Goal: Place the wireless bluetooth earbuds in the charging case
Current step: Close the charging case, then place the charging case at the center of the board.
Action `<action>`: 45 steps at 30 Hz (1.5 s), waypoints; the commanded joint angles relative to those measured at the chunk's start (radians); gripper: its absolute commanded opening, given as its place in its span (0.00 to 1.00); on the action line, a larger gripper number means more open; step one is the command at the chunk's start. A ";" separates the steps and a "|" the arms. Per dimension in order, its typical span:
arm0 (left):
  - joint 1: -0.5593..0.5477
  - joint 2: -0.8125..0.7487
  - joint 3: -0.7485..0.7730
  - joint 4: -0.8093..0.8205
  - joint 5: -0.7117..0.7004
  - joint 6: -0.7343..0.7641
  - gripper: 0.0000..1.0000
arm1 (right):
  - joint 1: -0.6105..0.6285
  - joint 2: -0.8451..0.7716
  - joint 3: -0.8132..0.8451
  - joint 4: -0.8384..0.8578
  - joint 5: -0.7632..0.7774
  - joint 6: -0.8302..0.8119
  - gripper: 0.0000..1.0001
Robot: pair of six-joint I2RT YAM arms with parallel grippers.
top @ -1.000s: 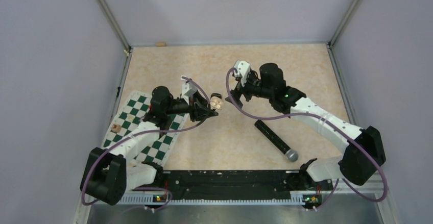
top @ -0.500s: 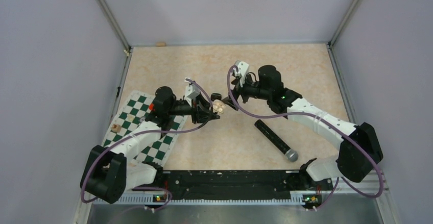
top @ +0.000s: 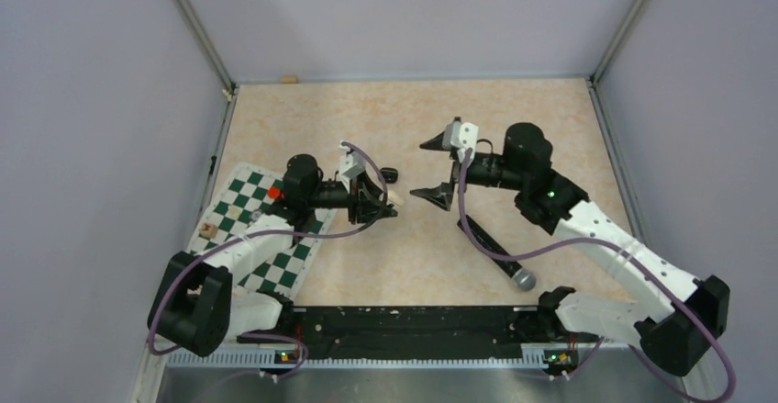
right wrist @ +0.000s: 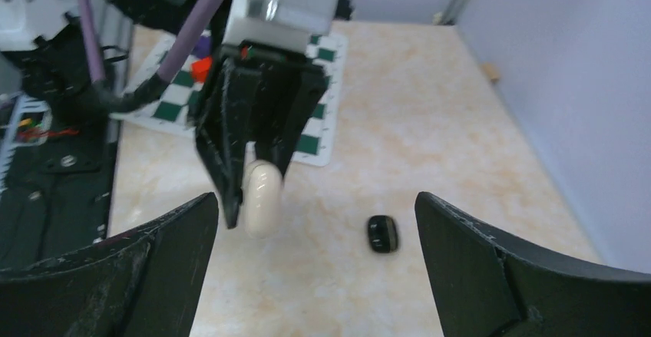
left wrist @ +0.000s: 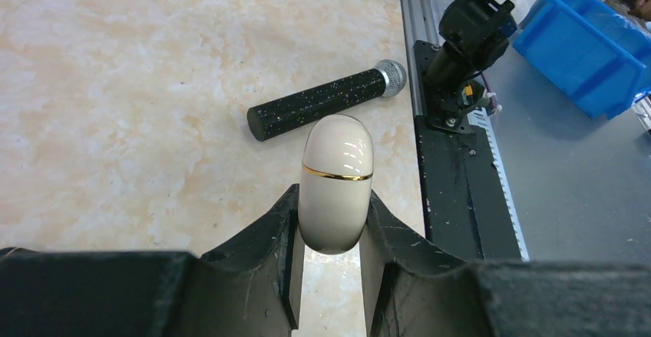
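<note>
The cream charging case (left wrist: pixel 336 183), oval with a gold seam and its lid closed, sits pinched between the black fingers (left wrist: pixel 269 237) of my left gripper (left wrist: pixel 332 206), which is shut on it. The top view shows the case (top: pixel 394 199) held well above mid-table at my left gripper (top: pixel 388 205). One small black object (right wrist: pixel 382 234) lies loose on the table a little behind the case (right wrist: pixel 261 197), and shows small from above (top: pixel 390 174). My right gripper (top: pixel 420 169) hangs wide open to the case's right, facing it, with nothing between its fingers (right wrist: pixel 315 199).
A black microphone (top: pixel 495 252) lies on the table under the right arm, also in the left wrist view (left wrist: pixel 322 103). A green chessboard mat (top: pixel 248 229) lies at left with a red block (top: pixel 274 193) and a small wooden block (top: pixel 208 231).
The case, open a second ago with whitish buds showing, now has its lid closed. My right gripper drew back to the right, away from it. The left gripper barely shifted.
</note>
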 commanded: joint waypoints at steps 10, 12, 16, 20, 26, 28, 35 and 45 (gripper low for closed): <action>-0.064 0.169 0.134 -0.087 -0.172 0.041 0.00 | -0.017 0.045 -0.174 0.640 1.248 -0.083 0.99; -0.074 0.222 0.160 -0.099 -0.190 0.019 0.00 | -0.018 0.032 -0.195 0.688 1.270 -0.074 0.99; -0.085 0.297 0.187 -0.098 -0.215 -0.026 0.00 | -0.018 0.006 -0.259 0.881 1.358 -0.112 0.99; -0.110 0.388 0.241 -0.115 -0.223 -0.062 0.00 | -0.036 -0.021 -0.280 0.943 1.379 -0.130 0.99; -0.136 0.475 0.278 -0.127 -0.247 -0.094 0.00 | -0.042 -0.031 -0.282 0.919 1.353 -0.116 0.99; -0.140 0.502 0.297 -0.148 -0.242 -0.109 0.00 | -0.043 -0.027 -0.280 0.913 1.352 -0.113 0.99; -0.144 0.588 0.363 -0.161 -0.216 -0.173 0.00 | -0.046 -0.038 -0.286 0.909 1.331 -0.110 0.99; -0.145 0.718 0.400 -0.123 -0.201 -0.269 0.04 | -0.058 -0.045 -0.304 0.917 1.307 -0.104 0.99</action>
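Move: The closed charging case is held in the left fingers; its way leads to bare table some 7 cm ahead, 9 cm right and 19 cm below that hand. The microphone's middle lies about 23 cm right and 1 cm back, the black case 17 cm straight ahead, both some 19 cm below. From the right hand, the charging case is roughly 7 cm left, 3 cm back and 10 cm below. Keeping its pinch on the closed charging case, the left hand sinks about 13 cm towards the bare table short of the microphone, drifting forward and right as well, while it rolls and its fingertips tip down. The right hand, open and touching nothing, swings quickly away to the right and forward, rising a little and turning some 80 degrees clockwise to point forward, then waits. ##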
